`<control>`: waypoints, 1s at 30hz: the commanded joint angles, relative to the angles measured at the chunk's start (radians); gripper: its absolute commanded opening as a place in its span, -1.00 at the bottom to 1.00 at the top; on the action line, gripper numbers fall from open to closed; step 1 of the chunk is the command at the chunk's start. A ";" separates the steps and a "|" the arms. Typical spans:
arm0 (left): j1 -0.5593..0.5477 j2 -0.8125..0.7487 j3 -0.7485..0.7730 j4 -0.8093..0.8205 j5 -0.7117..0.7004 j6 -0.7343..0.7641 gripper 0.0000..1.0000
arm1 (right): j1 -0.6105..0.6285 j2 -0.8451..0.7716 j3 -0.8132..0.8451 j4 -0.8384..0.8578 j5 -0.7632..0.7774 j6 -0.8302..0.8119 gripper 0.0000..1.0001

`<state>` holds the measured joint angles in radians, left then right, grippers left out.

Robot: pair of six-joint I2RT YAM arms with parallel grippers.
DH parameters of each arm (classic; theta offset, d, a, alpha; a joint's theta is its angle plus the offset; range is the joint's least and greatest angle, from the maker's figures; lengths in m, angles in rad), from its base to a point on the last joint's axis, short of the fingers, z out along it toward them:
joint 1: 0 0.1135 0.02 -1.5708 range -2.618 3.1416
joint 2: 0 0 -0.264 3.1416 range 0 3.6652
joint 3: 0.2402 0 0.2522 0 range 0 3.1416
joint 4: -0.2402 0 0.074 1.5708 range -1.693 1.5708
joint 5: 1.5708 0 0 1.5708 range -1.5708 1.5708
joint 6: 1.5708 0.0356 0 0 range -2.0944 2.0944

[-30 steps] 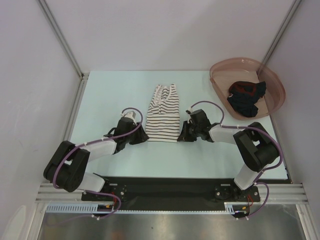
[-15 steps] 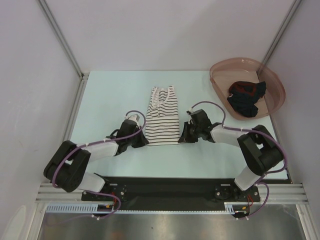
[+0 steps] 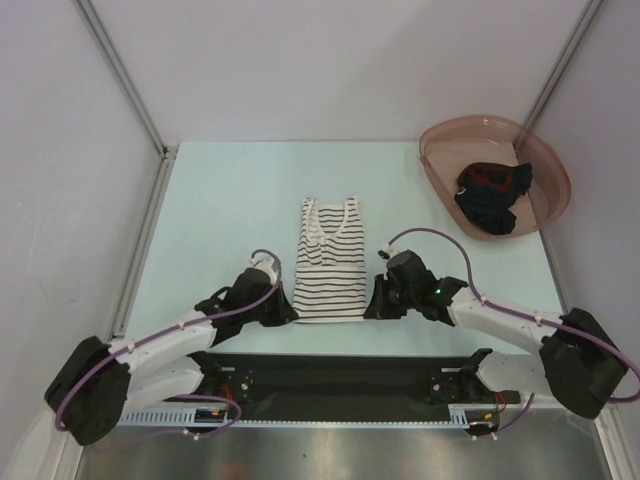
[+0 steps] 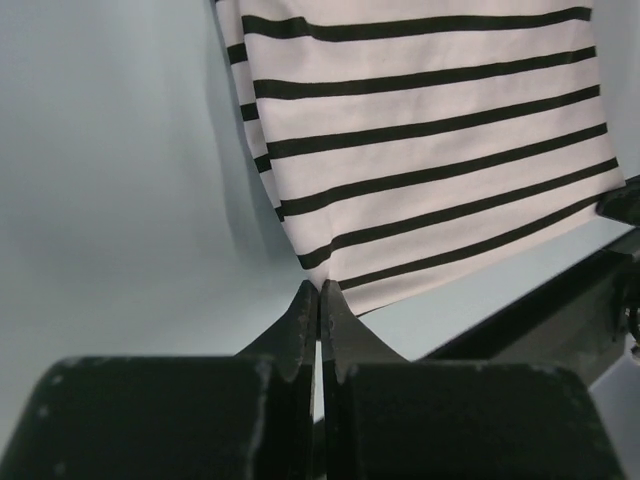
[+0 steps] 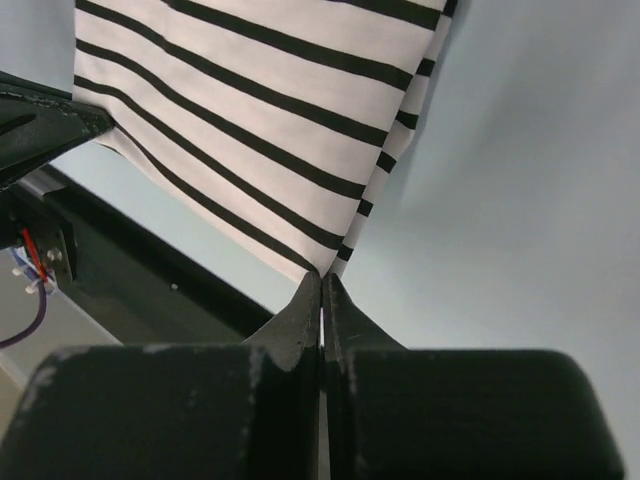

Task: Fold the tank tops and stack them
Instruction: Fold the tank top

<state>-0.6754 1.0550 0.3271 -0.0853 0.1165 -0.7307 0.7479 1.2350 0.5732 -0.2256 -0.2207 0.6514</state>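
Observation:
The white tank top with thin black stripes (image 3: 329, 260) lies flat in the middle of the table, straps pointing away from me. My left gripper (image 3: 290, 312) is shut on its near left hem corner, and the striped cloth (image 4: 420, 140) pinches into the tips of that gripper (image 4: 318, 285). My right gripper (image 3: 369, 308) is shut on the near right hem corner, where the same cloth (image 5: 260, 110) meets its tips (image 5: 322, 275). The dark tank top with red parts (image 3: 492, 196) sits bunched in the pink basin (image 3: 440, 140) at the back right.
The black rail (image 3: 340, 375) that carries the arm bases runs just beyond the near table edge, close to the hem. Grey walls and metal posts (image 3: 120, 75) close in the table on the left, the back and the right.
Both grippers have closed on the hem corners and drawn the striped top toward the near edge. The top now lies longer and flatter. Both arms have drawn back.

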 commanded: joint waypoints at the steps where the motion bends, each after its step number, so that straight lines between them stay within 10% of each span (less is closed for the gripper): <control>1: -0.026 -0.123 -0.019 -0.143 -0.020 -0.033 -0.99 | 0.024 -0.106 -0.021 -0.109 0.067 0.042 -0.99; 14: -0.038 -0.188 0.185 -0.350 -0.017 0.014 -0.99 | 0.048 -0.192 0.178 -0.337 0.144 -0.028 -1.00; 30: 0.171 0.057 0.473 -0.347 0.084 0.151 -0.99 | -0.237 0.062 0.485 -0.356 -0.031 -0.236 -1.00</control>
<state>-0.5507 1.0779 0.7414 -0.4152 0.2028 -0.6483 0.5621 1.2549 0.9833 -0.5621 -0.2455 0.4934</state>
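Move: Both hands already pinch the hem corners of the tank top, roughly 20 cm apart and just above the table. The neckline end lies about 34 cm ahead and 9 cm to the right of the left hand, and 34 cm ahead and 10 cm to the left of the right hand. The dark clothes in the basket lie some 36 cm ahead and 39 cm to the right of the right hand, a few centimetres below it. Keeping the hem stretched between their shut fingers, both hands first rise while still easing back 2 cm or so, then turn forward and go on climbing, about 10 cm up in all, carrying the hem over the tank top's body towards its neckline end. They finish some 5 cm (left) to 7 cm (right) farther out than they began, slowing in the climb as the forward reach takes over, with the left fingers barely turning and the right ones tipping up slightly. ##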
